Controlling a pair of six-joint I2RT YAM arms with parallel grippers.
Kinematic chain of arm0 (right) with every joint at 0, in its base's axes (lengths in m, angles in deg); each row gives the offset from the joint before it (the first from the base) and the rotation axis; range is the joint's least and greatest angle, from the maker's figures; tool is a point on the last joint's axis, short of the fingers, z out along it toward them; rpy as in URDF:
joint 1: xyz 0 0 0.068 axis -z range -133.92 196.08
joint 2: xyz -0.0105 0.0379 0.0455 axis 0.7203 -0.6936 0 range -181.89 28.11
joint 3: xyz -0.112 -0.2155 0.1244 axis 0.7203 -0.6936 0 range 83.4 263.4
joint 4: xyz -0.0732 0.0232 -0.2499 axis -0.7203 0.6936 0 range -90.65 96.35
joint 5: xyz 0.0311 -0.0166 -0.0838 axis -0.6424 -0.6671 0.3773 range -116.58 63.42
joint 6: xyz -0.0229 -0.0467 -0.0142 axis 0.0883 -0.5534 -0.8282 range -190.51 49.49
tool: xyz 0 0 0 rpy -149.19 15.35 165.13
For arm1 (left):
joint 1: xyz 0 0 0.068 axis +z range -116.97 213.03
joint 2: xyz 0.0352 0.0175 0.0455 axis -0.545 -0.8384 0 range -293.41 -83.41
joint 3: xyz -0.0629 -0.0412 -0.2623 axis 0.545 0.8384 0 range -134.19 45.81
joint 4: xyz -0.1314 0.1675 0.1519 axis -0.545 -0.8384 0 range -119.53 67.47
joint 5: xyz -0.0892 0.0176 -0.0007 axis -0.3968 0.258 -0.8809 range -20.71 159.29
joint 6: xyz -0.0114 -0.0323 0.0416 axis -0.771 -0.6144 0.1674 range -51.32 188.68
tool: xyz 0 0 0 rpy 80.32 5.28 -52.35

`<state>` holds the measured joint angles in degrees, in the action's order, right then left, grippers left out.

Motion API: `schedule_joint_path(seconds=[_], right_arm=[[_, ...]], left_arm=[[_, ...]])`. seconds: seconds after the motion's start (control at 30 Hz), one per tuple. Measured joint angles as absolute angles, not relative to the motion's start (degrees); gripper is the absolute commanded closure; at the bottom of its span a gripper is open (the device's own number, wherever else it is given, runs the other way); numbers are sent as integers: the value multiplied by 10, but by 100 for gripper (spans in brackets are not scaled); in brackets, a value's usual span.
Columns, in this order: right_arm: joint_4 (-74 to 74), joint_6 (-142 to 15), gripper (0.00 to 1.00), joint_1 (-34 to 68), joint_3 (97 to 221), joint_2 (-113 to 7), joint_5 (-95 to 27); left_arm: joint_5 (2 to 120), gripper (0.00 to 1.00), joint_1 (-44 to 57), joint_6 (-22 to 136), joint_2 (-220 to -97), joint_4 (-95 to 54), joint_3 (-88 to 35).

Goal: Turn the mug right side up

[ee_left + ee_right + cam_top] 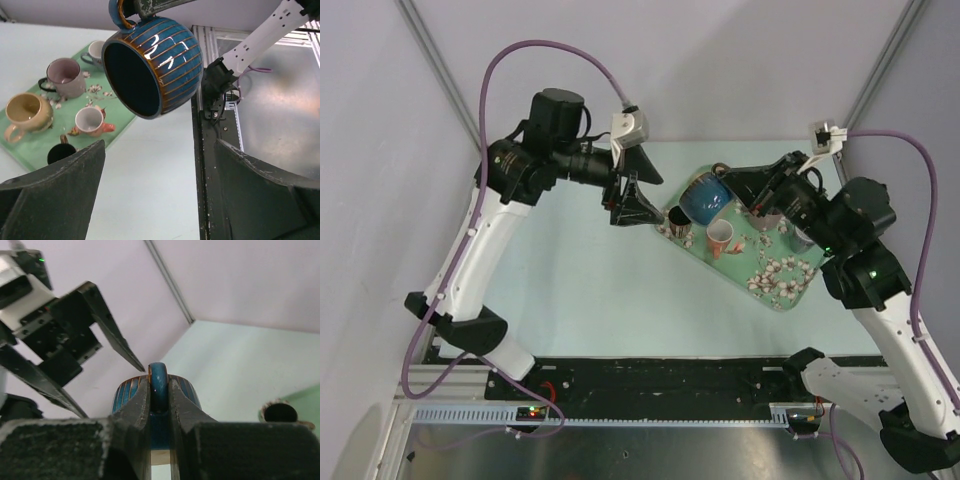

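Observation:
The tan mug (27,112) stands mouth up on the green flowered tray (35,150), handle toward its far-left. My right gripper (160,385) is shut on the handle of a dark blue striped mug (155,62). It holds that mug in the air above the tray's left end (705,195), tipped on its side with the mouth toward my left gripper. My left gripper (160,145) is open and empty, just left of the blue mug (655,198), fingers pointing at it without touching. The top view does not show the tan mug.
On the tray also stand a mauve mug (65,77), a small white-and-orange cup (90,121), a small black cup (61,152) and a grey cup (95,52). The tray (790,290) lies at the table's right. A black rail (660,375) runs along the near edge.

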<state>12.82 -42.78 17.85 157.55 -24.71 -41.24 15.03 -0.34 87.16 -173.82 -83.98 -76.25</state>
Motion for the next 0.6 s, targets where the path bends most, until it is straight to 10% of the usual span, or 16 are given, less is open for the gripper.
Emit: schedule_joint_path(seconds=[0.33, 0.53, 0.6], right_arm=[[42, -388, 100, 185, 1576, -248, -471], [-4, -369, 100, 185, 1575, -272, -477], [-18, -364, 100, 185, 1575, -282, -479]], left_arm=[[132, 15, -34, 859, -1787, -825, -860], [109, 49, -69, 842, -1801, -815, -860], [106, 82, -80, 836, -1807, -814, -860]])
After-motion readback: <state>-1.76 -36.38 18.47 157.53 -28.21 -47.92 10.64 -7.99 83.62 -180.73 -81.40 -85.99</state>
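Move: The blue mug, still pinched by its handle in the right gripper, has its body about 10 cm to the right of the left hand, 1 cm ahead and about level; from the right hand the body lies some 4 cm left, 1 cm ahead and 4 cm below. On the tray about 39 cm beneath the left hand, the brown mug stands roughly 19 cm ahead and 6 cm right, the pink cup 15 cm ahead and 15 cm right. Bring the left gripper right about 5 cm to the blue mug, rising first and then drawing back some 3 cm, while turning about 10 degrees clockwise; once its fingers reach around the body, close them from nearly wide to about half open. With the right gripper keep the handle pinched and lift the mug about 4 cm, easing left to meet the left hand. ##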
